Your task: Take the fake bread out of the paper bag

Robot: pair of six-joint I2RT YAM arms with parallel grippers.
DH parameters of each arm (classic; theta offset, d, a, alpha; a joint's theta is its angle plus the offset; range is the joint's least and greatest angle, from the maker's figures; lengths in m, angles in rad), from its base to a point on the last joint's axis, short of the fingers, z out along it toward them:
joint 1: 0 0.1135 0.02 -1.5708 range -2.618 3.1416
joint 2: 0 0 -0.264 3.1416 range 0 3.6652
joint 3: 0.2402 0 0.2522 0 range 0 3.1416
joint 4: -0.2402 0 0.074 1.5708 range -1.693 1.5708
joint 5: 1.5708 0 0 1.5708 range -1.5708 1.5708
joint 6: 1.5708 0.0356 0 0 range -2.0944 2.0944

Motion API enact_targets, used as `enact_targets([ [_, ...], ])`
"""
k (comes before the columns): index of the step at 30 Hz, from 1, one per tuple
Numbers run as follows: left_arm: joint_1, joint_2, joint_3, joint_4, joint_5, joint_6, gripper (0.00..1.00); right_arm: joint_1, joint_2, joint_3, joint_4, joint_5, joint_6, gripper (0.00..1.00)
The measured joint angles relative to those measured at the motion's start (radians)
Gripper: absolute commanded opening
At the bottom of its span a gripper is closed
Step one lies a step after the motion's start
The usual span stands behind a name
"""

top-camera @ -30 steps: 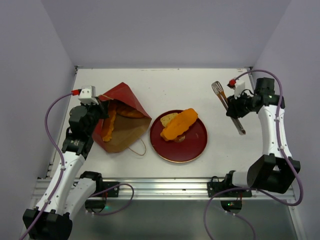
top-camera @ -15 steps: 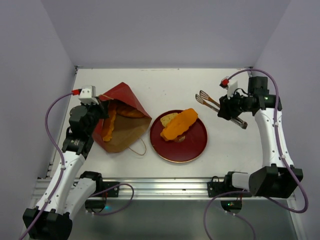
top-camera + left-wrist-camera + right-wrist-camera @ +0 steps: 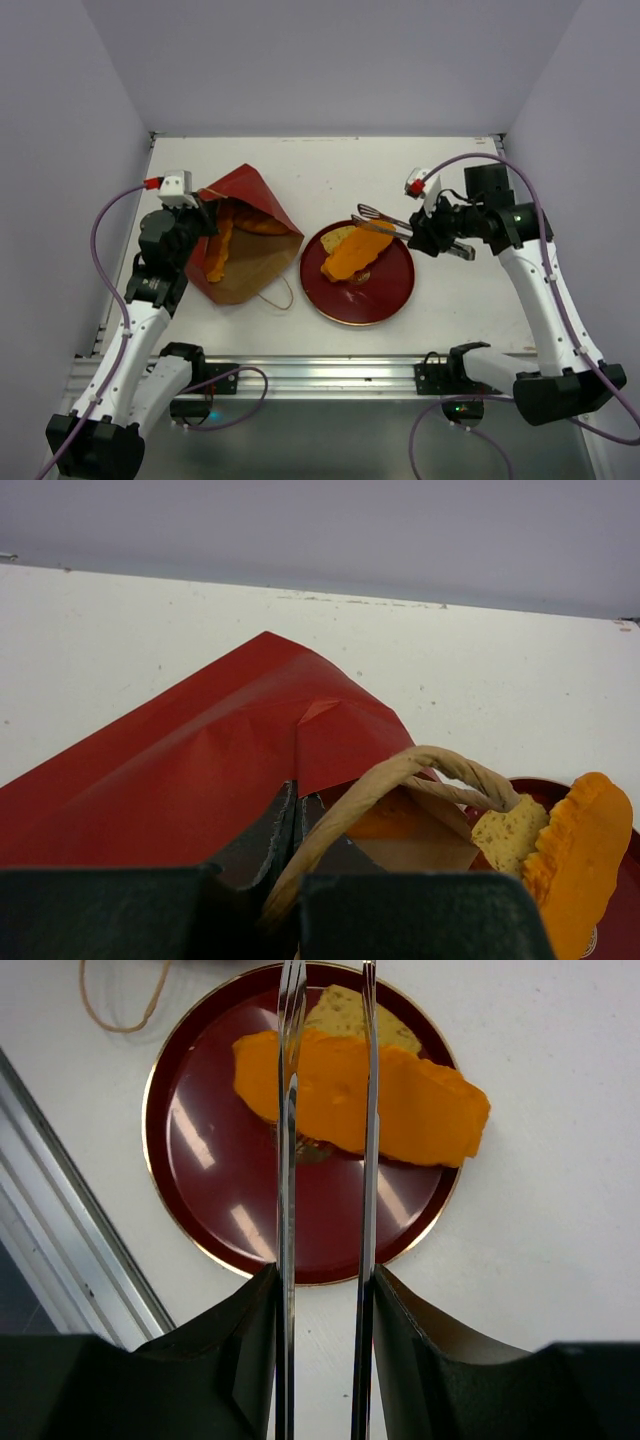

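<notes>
The paper bag lies on its side at the left, red outside, brown inside, with its mouth toward the plate. My left gripper is shut on its rim, and a cord handle arches over the fingers. An orange loaf of fake bread shows inside the bag. On the red plate lie another orange loaf and a pale slice. My right gripper is shut on metal tongs. Their two arms stand apart above the loaf on the plate.
The bag's other cord handle lies loose on the white table between bag and plate. Grey walls close in the table at the back and both sides. A metal rail runs along the near edge.
My right arm has swung left, carrying the tongs from the table's right side to above the plate's bread. The left arm and bag have not moved.
</notes>
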Motion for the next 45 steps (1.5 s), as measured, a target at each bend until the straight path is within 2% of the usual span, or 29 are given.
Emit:
enact_targets([
  [4,0.000,0.010,0.000,0.008,0.000,0.000,0.00,0.117,-0.014,0.000,-0.032,0.005,-0.034,0.42],
  [11,0.000,0.042,0.000,0.015,0.006,0.000,0.00,0.488,-0.012,-0.008,-0.030,0.112,-0.087,0.41],
  [16,0.000,0.060,0.000,0.019,0.006,0.000,0.00,0.695,0.108,0.017,-0.002,0.266,-0.114,0.40],
  [21,0.000,0.080,0.001,0.021,0.010,0.000,0.00,0.839,0.274,0.072,0.093,0.470,-0.120,0.40],
  [28,0.000,0.111,0.003,0.027,0.026,-0.002,0.00,0.909,0.504,0.184,0.288,0.733,-0.136,0.39],
  [34,0.000,0.126,0.003,0.038,0.032,-0.012,0.00,0.922,0.649,0.206,0.439,0.898,-0.180,0.40],
  [45,0.000,0.128,0.003,0.041,0.037,-0.019,0.00,0.923,0.719,0.199,0.613,1.060,-0.253,0.42],
])
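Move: The loaf lying across inside the paper bag is about 31 cm to the left of my right hand, 9 cm ahead and some 16 cm lower; a second loaf in the bag is 6 cm left of it and 6 cm nearer. The plate's centre is roughly 9 cm left of this hand, about level and 20 cm below, with orange bread on it some 3 cm ahead. From my left hand, the first loaf lies about 6 cm right, 2 cm ahead and 15 cm down. Still gripping the tongs, my right hand swings left about 26 cm towards the bag, first drawing back some 8 cm by the plate's near side, then curving forward about 15 cm and sinking 8 or so. The wrist rolls over, nearly 60 degrees in all, bringing the tips forward and down into the bag's mouth. My left fingers keep their pinch on the bag's rim and lower it about 3 cm, easing it forward 2. ##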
